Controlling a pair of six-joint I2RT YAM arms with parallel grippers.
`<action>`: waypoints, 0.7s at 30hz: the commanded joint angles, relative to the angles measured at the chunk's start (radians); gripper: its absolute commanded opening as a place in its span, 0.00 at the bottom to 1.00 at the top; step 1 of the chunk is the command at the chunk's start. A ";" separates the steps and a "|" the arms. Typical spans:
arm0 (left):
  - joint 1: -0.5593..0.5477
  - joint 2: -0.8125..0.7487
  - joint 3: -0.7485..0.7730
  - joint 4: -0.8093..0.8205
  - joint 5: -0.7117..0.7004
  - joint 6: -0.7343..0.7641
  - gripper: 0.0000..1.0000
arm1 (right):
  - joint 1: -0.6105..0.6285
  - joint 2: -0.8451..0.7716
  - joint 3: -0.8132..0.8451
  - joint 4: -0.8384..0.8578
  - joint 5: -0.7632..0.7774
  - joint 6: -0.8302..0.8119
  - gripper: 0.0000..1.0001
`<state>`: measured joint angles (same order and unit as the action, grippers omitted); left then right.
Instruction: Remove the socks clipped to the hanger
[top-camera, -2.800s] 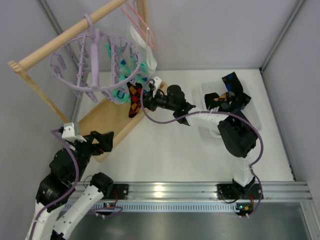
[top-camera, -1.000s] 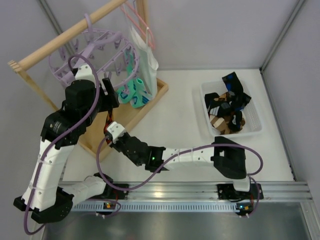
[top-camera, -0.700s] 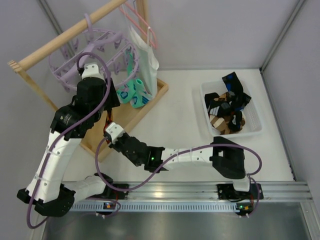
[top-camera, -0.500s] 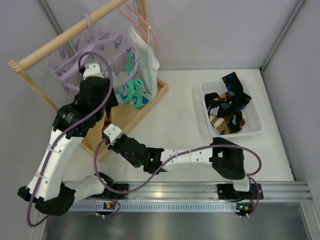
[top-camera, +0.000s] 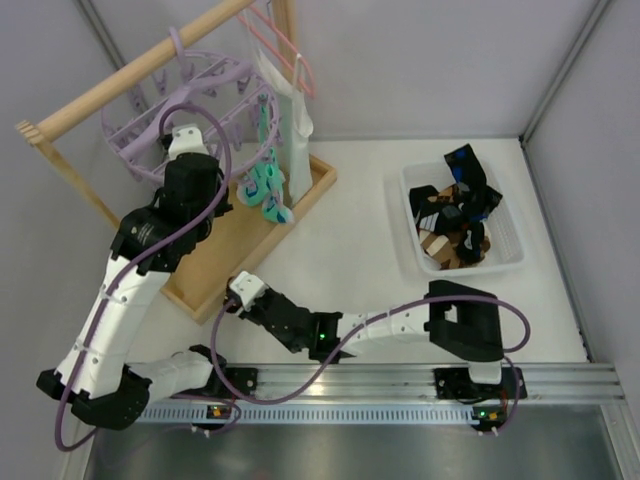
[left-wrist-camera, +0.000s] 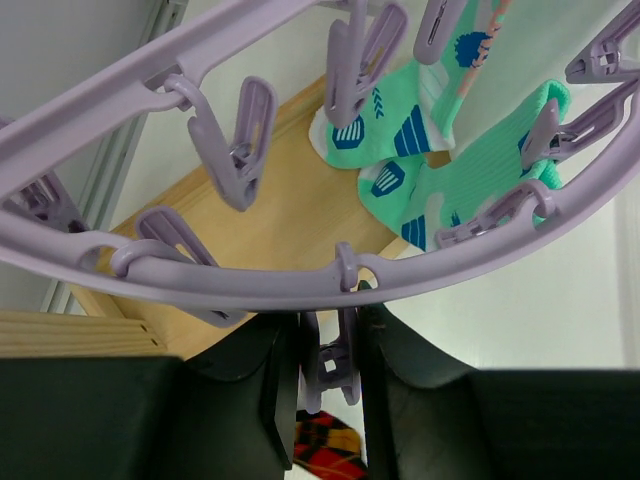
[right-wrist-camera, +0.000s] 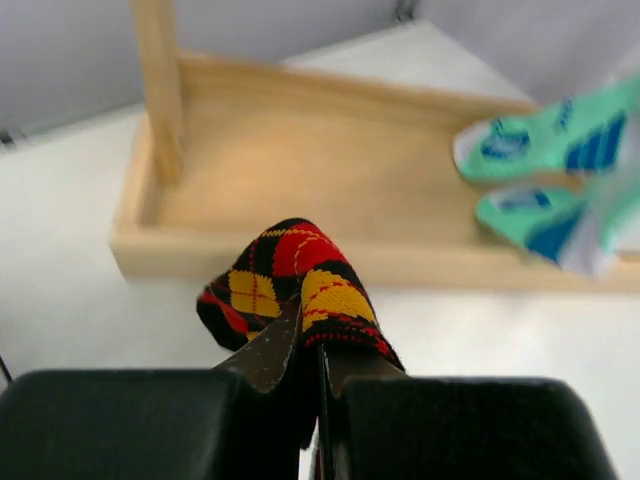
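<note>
The lavender hanger (top-camera: 215, 68) hangs from the wooden bar at the back left; its ring (left-wrist-camera: 250, 285) fills the left wrist view. My left gripper (left-wrist-camera: 330, 335) reaches up under the ring and is shut on one dangling clip (left-wrist-camera: 337, 372). Mint-green socks (top-camera: 265, 188) (left-wrist-camera: 480, 170) stay clipped on the ring's right side. My right gripper (right-wrist-camera: 312, 365) is shut on the diamond-patterned sock (right-wrist-camera: 290, 275), whose free end stands up clear of any clip. That sock (left-wrist-camera: 325, 445) shows just below the squeezed clip. From above, the right gripper (top-camera: 238, 292) sits low, beside the wooden base.
A wooden base tray (top-camera: 215, 255) lies under the rack, whose wooden bar (top-camera: 110, 85) slopes up to the right. A white cloth (top-camera: 297, 115) hangs from a pink wire hanger (top-camera: 290, 55). A white bin (top-camera: 475, 267) at the right holds several socks.
My left gripper has closed onto the hanger clip. My right gripper has drawn back toward the near edge and slightly left, carrying the diamond sock away from the hanger.
</note>
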<state>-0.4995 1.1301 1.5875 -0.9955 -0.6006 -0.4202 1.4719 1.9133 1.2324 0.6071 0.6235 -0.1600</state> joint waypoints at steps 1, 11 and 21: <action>-0.005 -0.035 -0.018 0.040 -0.022 0.004 0.09 | 0.016 -0.183 -0.180 0.129 0.077 0.065 0.00; -0.005 -0.226 -0.124 0.044 0.082 0.038 0.87 | -0.267 -0.734 -0.304 -0.576 0.100 0.301 0.00; -0.004 -0.602 -0.466 0.158 0.259 0.012 0.98 | -0.980 -0.850 -0.088 -0.897 -0.077 0.208 0.00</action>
<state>-0.5003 0.5930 1.2049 -0.9264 -0.3943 -0.3847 0.6537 1.0367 1.0443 -0.1818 0.6594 0.0795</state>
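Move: The right hand, already pinching the freed argyle sock, has the white basket some 47 cm to its right, 22 cm ahead and 15 cm below; the wooden tray lies about 18 cm straight ahead of it and 19 cm below. The left hand still squeezes the purple clip between its fingers, with the argyle sock roughly 12 cm back and 17 cm below, and the green socks about 11 cm ahead, 9 cm right and 14 cm down. The left fingers spread wide and let go of the purple clip, then the hand draws back about 10 cm from the hanger, sinking slightly towards the end. The right hand keeps its pinch on the argyle sock and sweeps quickly right some 40 cm towards the basket, dipping briefly, then rising and reaching forward while turning about 50 degrees clockwise. ##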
